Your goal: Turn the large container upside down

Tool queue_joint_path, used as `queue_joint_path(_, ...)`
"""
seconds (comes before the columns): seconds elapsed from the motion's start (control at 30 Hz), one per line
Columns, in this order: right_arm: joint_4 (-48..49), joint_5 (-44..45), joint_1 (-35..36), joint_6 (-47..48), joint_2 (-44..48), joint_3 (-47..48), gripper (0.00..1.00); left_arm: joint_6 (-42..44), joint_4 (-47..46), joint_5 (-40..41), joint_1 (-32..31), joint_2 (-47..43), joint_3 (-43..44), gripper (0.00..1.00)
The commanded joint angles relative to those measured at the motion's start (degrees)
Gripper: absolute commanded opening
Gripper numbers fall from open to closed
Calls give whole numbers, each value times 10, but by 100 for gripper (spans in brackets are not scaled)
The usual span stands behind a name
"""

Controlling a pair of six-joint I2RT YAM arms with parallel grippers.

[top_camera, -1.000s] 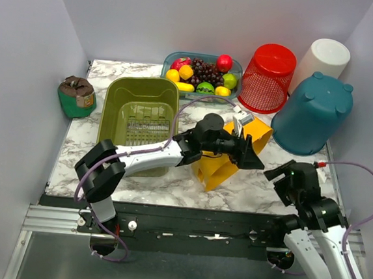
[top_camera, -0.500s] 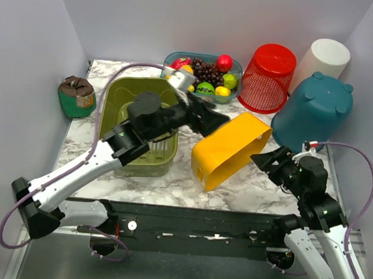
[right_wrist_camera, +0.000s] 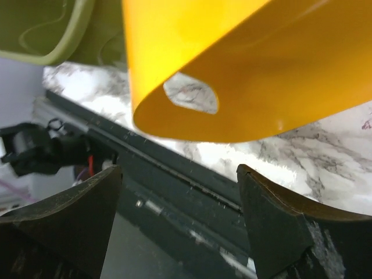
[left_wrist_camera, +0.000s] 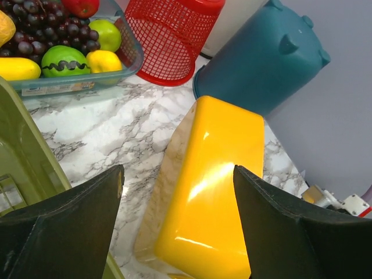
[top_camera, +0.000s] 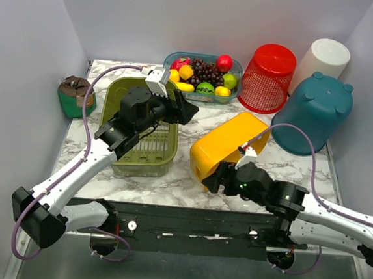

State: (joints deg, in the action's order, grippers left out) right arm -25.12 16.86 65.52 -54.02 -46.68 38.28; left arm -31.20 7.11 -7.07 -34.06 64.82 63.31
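The large container is a yellow bin (top_camera: 228, 145) at the middle of the marble table, bottom side up and slanted, its open side facing down and toward the front edge. The left wrist view shows its glossy bottom (left_wrist_camera: 215, 186). In the right wrist view, its rim and handle hole (right_wrist_camera: 190, 93) are seen from below. My left gripper (top_camera: 182, 110) hangs open over the green basket's right rim, apart from the bin, holding nothing. My right gripper (top_camera: 214, 180) is open and low at the bin's near end, by the table's front edge, and its jaws (right_wrist_camera: 180, 174) hold nothing.
A green basket (top_camera: 139, 125) stands left of the bin. At the back are a fruit tray (top_camera: 202, 72), an overturned red mesh basket (top_camera: 268, 78), a white bin (top_camera: 324, 57) and an overturned teal bucket (top_camera: 312, 112). A small green pot (top_camera: 77, 96) sits far left.
The yellow bin has stayed in nearly the same slanted pose. My left gripper drew back left over the green basket. My right arm swung in low to the bin's near end.
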Motion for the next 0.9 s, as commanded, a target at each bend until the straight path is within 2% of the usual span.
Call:
queue_joint_path(0.0, 113, 133, 23, -21, -60, -9, 88, -1, 16, -8, 11, -11, 2, 85)
queue_joint_path(0.1, 186, 170, 25, -13, -104, -15, 88, -4, 11, -8, 15, -17, -7, 85)
queue_joint_path(0.2, 216, 194, 24, 11, -144, 1, 86, -4, 15, -11, 19, -15, -10, 85)
queue_joint_path(0.3, 214, 204, 28, -17, -171, 10, 81, -7, 8, -14, 22, -18, -17, 85)
queue_joint_path(0.4, 229, 209, 35, -27, -194, -2, 71, -15, 0, -22, 23, -16, -26, 85)
queue_joint_path(0.53, 245, 219, 44, -18, -200, -12, 56, -21, -4, -27, 25, -14, -35, 85)
queue_joint_path(0.57, 246, 220, 44, -20, -196, -15, 46, -23, -7, -28, 24, -15, -36, 85)
queue_joint_path(0.63, 273, 220, 44, -16, -184, -31, 36, -23, -7, -28, 26, -17, -38, 85)
queue_joint_path(0.67, 282, 218, 44, -12, -178, -37, 27, -23, -6, -27, 26, -19, -38, 85)
queue_joint_path(0.87, 356, 180, 44, 36, -113, -86, 1, -23, -8, -26, 29, -22, -42, 85)
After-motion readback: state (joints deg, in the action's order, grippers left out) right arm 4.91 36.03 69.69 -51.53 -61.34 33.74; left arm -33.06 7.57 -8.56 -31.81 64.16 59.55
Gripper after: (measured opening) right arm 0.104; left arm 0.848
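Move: Just ahead of the open right fingers lies the yellow container on its side, its middle about 11 cm forward, 7 cm right and slightly lower. From this hand the green tub stands roughly 20 cm forward and 29 cm left, the teal bucket some 23 cm forward and 35 cm right. From the left hand, the yellow container lies about 17 cm right, 6 cm back and 20 cm below. Reaching forward and left about 5 cm each way while dipping nearly 3 cm, the right hand brings its open fingers over the wall at the yellow container's near-left end, then closes to pinch it and rises again about 3 cm, turning slightly clockwise and tipping up. The open left hand sinks about 3 cm, touching nothing. ##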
